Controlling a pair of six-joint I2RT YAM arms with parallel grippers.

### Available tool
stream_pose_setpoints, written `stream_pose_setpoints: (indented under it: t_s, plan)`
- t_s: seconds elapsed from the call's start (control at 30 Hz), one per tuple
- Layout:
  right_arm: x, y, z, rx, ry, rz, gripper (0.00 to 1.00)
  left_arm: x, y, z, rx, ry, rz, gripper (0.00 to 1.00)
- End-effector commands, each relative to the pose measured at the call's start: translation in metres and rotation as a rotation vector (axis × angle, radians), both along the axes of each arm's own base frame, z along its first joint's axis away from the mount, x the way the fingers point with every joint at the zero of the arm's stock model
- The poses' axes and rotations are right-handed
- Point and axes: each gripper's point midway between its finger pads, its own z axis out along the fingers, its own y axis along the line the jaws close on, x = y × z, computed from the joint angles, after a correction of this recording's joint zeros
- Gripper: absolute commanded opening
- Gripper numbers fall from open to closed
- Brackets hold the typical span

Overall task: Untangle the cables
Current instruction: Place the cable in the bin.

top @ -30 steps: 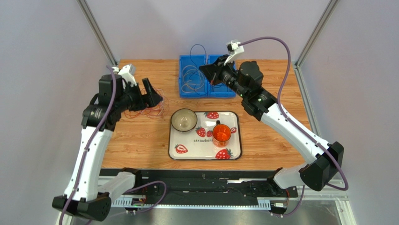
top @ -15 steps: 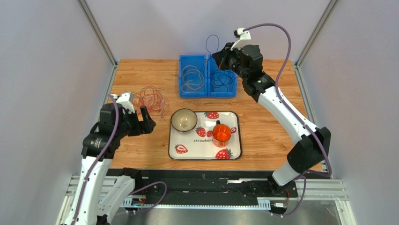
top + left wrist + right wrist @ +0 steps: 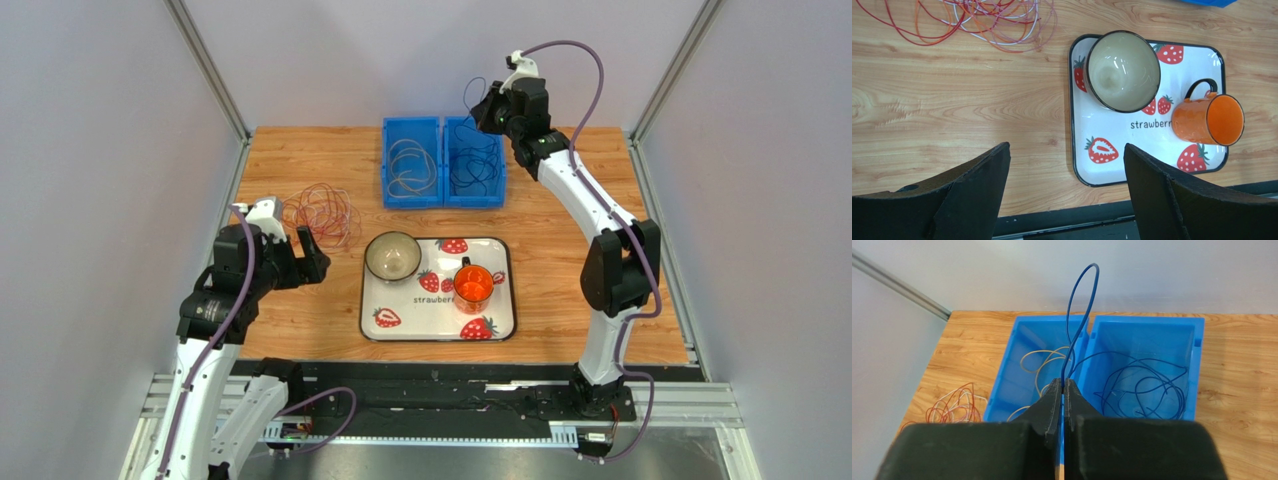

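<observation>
A tangle of red, orange and white cables [image 3: 320, 213] lies on the wood at the left, also at the top of the left wrist view [image 3: 982, 20]. My left gripper [image 3: 305, 262] hovers nearer than it, open and empty [image 3: 1066, 147]. A pale cable [image 3: 408, 168] coils in the left half of the blue bin [image 3: 443, 124]. My right gripper [image 3: 482, 108] is raised over the bin's back edge, shut [image 3: 1063, 382] on a dark blue cable [image 3: 1079, 305]. That cable loops upward, and its coil [image 3: 1147, 385] rests in the right half.
A strawberry tray [image 3: 500, 325] sits at the table's near middle with a bowl [image 3: 392, 256] and an orange mug [image 3: 473, 285] on it. Frame posts stand at the table's back corners. The table's near edge lies just below my left gripper.
My left gripper has drawn back from the red tangle toward the near edge. The right gripper has come down and moved back and right, pulling the dark blue cable along.
</observation>
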Motion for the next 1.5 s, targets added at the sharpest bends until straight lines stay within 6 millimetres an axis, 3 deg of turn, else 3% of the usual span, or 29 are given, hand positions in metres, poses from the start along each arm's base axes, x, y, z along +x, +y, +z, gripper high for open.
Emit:
stream_pose_setpoints:
  t_s: [0.0,0.1,0.3,0.47,0.7,0.97,1.03,1.1,1.2,1.37,1.47]
  plan:
    - [0.026,0.000,0.001,0.035,-0.002,-0.014,0.00,0.006,0.002,0.008,-0.002,-0.041,0.019,0.91]
    - [0.038,0.000,0.002,0.036,-0.003,-0.022,0.00,0.007,0.004,0.008,0.003,-0.039,0.027,0.91]
    - [0.048,0.001,-0.045,0.024,0.099,-0.045,0.00,0.007,0.005,0.007,0.006,-0.039,0.033,0.90]
    - [0.043,-0.018,-0.093,-0.010,0.187,-0.146,0.00,0.007,0.005,0.008,0.005,-0.041,0.033,0.89]
    - [0.031,-0.022,-0.147,-0.032,0.310,-0.174,0.00,0.007,0.005,0.007,0.006,-0.036,0.033,0.89]
    - [0.019,-0.018,-0.183,-0.056,0.422,-0.147,0.00,0.007,0.005,0.007,0.006,-0.036,0.033,0.88]
    - [0.015,-0.013,-0.182,-0.050,0.433,-0.112,0.01,0.007,0.005,0.007,0.008,-0.038,0.036,0.88]
    - [0.012,-0.013,-0.179,-0.051,0.433,-0.102,0.08,0.007,0.005,0.007,0.008,-0.038,0.036,0.88]
    - [0.009,-0.013,-0.161,-0.052,0.408,-0.091,0.26,0.007,0.005,0.007,0.007,-0.038,0.034,0.88]
    - [-0.001,-0.009,-0.117,-0.047,0.339,-0.062,0.43,0.006,0.005,0.007,0.006,-0.039,0.036,0.88]
    - [-0.011,-0.009,-0.090,-0.043,0.299,-0.054,0.45,0.007,0.006,0.007,0.008,-0.038,0.039,0.88]
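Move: The right hand, gripping the blue cable, has the right bin's middle about 4 cm ahead, 3 cm to its right and 25 cm below. The left bin stands level with the right bin, some 12 cm to the left of it; the tangled cables lie about 8 cm back and 27 cm left of the hand. From the left hand the right bin is roughly 36 cm ahead, 33 cm right and 19 cm below. Right hand eases forward, sinks about 19 cm over the right bin, drawing back, tips down, opens, releasing the blue cable. ##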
